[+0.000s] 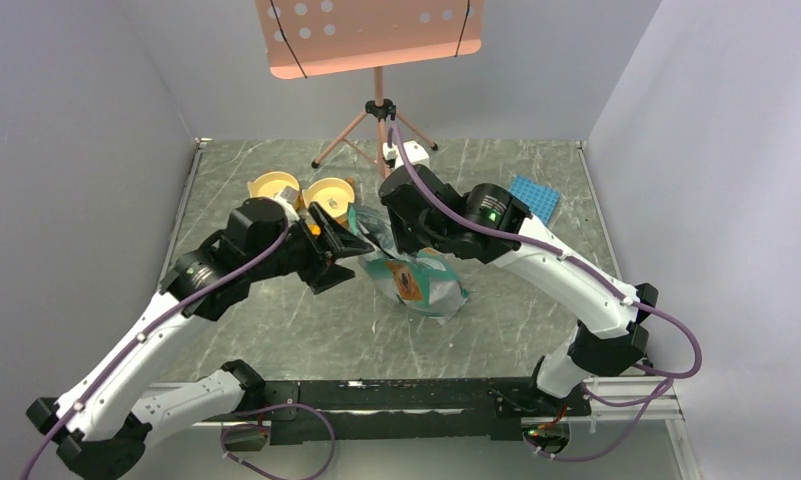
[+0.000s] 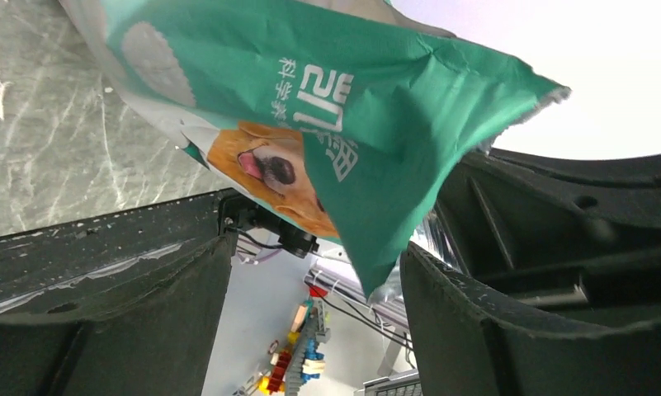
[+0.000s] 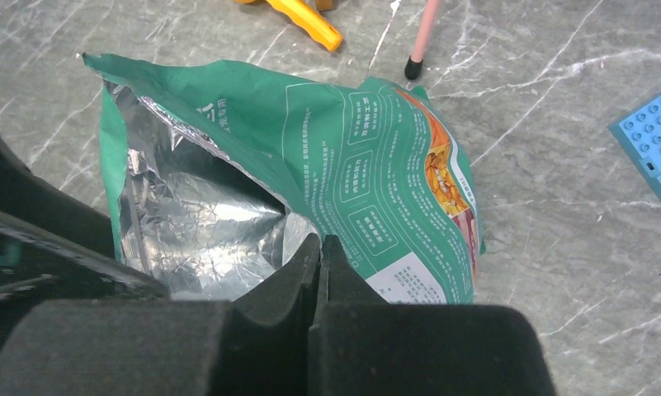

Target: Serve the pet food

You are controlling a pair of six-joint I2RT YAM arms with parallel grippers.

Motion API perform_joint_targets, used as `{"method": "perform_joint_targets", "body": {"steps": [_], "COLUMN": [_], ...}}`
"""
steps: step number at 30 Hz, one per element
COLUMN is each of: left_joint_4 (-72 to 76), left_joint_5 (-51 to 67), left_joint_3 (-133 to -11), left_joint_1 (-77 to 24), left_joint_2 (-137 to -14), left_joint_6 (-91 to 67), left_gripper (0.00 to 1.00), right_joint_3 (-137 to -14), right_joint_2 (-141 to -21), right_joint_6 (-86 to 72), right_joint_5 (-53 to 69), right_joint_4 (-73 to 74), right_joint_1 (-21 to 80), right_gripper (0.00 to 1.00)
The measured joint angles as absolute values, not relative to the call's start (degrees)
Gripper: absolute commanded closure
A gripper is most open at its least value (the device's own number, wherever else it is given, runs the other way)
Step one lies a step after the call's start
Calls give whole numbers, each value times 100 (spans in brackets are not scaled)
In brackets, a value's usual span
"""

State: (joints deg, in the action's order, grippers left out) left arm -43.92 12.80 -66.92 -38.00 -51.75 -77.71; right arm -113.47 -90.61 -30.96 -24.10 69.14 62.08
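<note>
A teal-green bag (image 1: 421,280) with a dog picture stands in the middle of the table, between both arms. In the right wrist view its mouth gapes and shows bare silver foil lining (image 3: 195,223). The pet food is hidden; no kibble shows. My right gripper (image 3: 319,246) is shut on the bag's rim (image 3: 298,219), where foil meets green. My left gripper (image 2: 318,272) is open, and a corner of the bag (image 2: 351,91) hangs between its fingers, close to the right finger (image 2: 475,330). From above, the left gripper (image 1: 341,250) and the right gripper (image 1: 391,235) meet at the bag's top.
Two yellow bowls (image 1: 273,185) (image 1: 331,193) sit behind the left gripper. A yellow scoop (image 3: 306,18) lies beyond the bag. A pink music stand's tripod (image 1: 378,125) rises at the back, one foot (image 3: 411,62) near the bag. A blue studded plate (image 1: 533,197) lies at the right.
</note>
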Motion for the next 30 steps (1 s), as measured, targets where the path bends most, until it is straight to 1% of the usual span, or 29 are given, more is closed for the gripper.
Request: {"method": "perform_joint_targets", "body": {"steps": [4, 5, 6, 8, 9, 10, 14, 15, 18, 20, 22, 23, 24, 25, 30], "left_joint_4": [-4313, -4292, -4272, -4263, -4246, -4241, -4045, -4001, -4066, -4187, -4219, -4246, -4252, -4250, -4250], "left_joint_5": [1238, 1203, 1173, 1122, 1100, 1072, 1048, 1046, 1037, 998, 974, 976, 974, 969, 989], "left_joint_3": [-6858, -6917, -6963, -7035, -7043, -7043, -7043, -7043, -7253, -7487, -7553, -7550, -7546, -7533, -7441], "left_joint_1": [-4062, -4143, -4213, -4320, -4353, -4372, -4388, -4388, -4392, -4401, -4407, -4407, -4410, -4412, -4412], "left_joint_2": [-5599, -5693, -5763, -5839, -5857, -5867, -5972, -6003, -6198, -6333, -6361, -6355, -6333, -6313, -6228], "left_joint_6": [-7898, -7915, -7922, -7966, -7981, -8003, -8027, -8025, -7953, -7870, -7846, -7846, -7848, -7848, -7850], "left_gripper": [21, 28, 38, 63, 71, 78, 97, 100, 100, 100, 100, 100, 100, 100, 100], "right_joint_3": [-11316, -11316, -11316, -11316, -11316, -11316, -11277, -11218, -10984, -10923, -10925, -10925, -10934, -10956, -11306], "right_joint_2": [-9061, -9061, -9061, -9061, -9061, -9061, -9050, -9017, -8866, -8805, -8805, -8816, -8836, -8866, -9216], "right_joint_6": [-3109, -3105, -3100, -3059, -3044, -3020, -2952, -2912, -2768, -2700, -2685, -2672, -2641, -2661, -2652], "right_joint_5": [-2502, -2517, -2541, -2604, -2652, -2689, -2849, -2869, -2891, -2888, -2847, -2810, -2768, -2720, -2580], "right_joint_4": [6886, 6884, 6884, 6884, 6886, 6886, 6851, 6805, 6611, 6543, 6501, 6504, 6517, 6543, 6845], "right_joint_1": [6241, 6252, 6259, 6267, 6267, 6267, 6274, 6274, 6270, 6250, 6180, 6123, 6045, 5981, 5843], "right_gripper": [100, 100, 100, 100, 100, 100, 100, 100, 100, 68, 49, 22, 4, 1, 0]}}
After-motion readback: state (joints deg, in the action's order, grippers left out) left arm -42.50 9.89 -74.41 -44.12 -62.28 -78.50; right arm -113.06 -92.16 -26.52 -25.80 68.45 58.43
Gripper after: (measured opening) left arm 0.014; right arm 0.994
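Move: The near corner of the bag's open mouth, on its left wall, is some 4 cm to the left gripper's right and 2 cm ahead, about level. From that gripper the yellow scoop lies about 13 cm ahead, 13 cm left, and the nearer bowl 21 cm ahead, 9 cm left, both some 20 cm lower. The right gripper, shut, already has the mouth's right rim at its fingertips; the stand's foot is roughly 9 cm straight ahead of it, 20 cm below. Bring the open left gripper about 5 cm to the right, edging slightly forward late on, and shut it on the near corner of the bag's left mouth edge. Keep the right gripper closed on the right rim until that pinch is made, easing it slightly forward and right; then open it wide to release the rim while carrying it on, some 3 cm forward in all and dipping slightly at the end. ##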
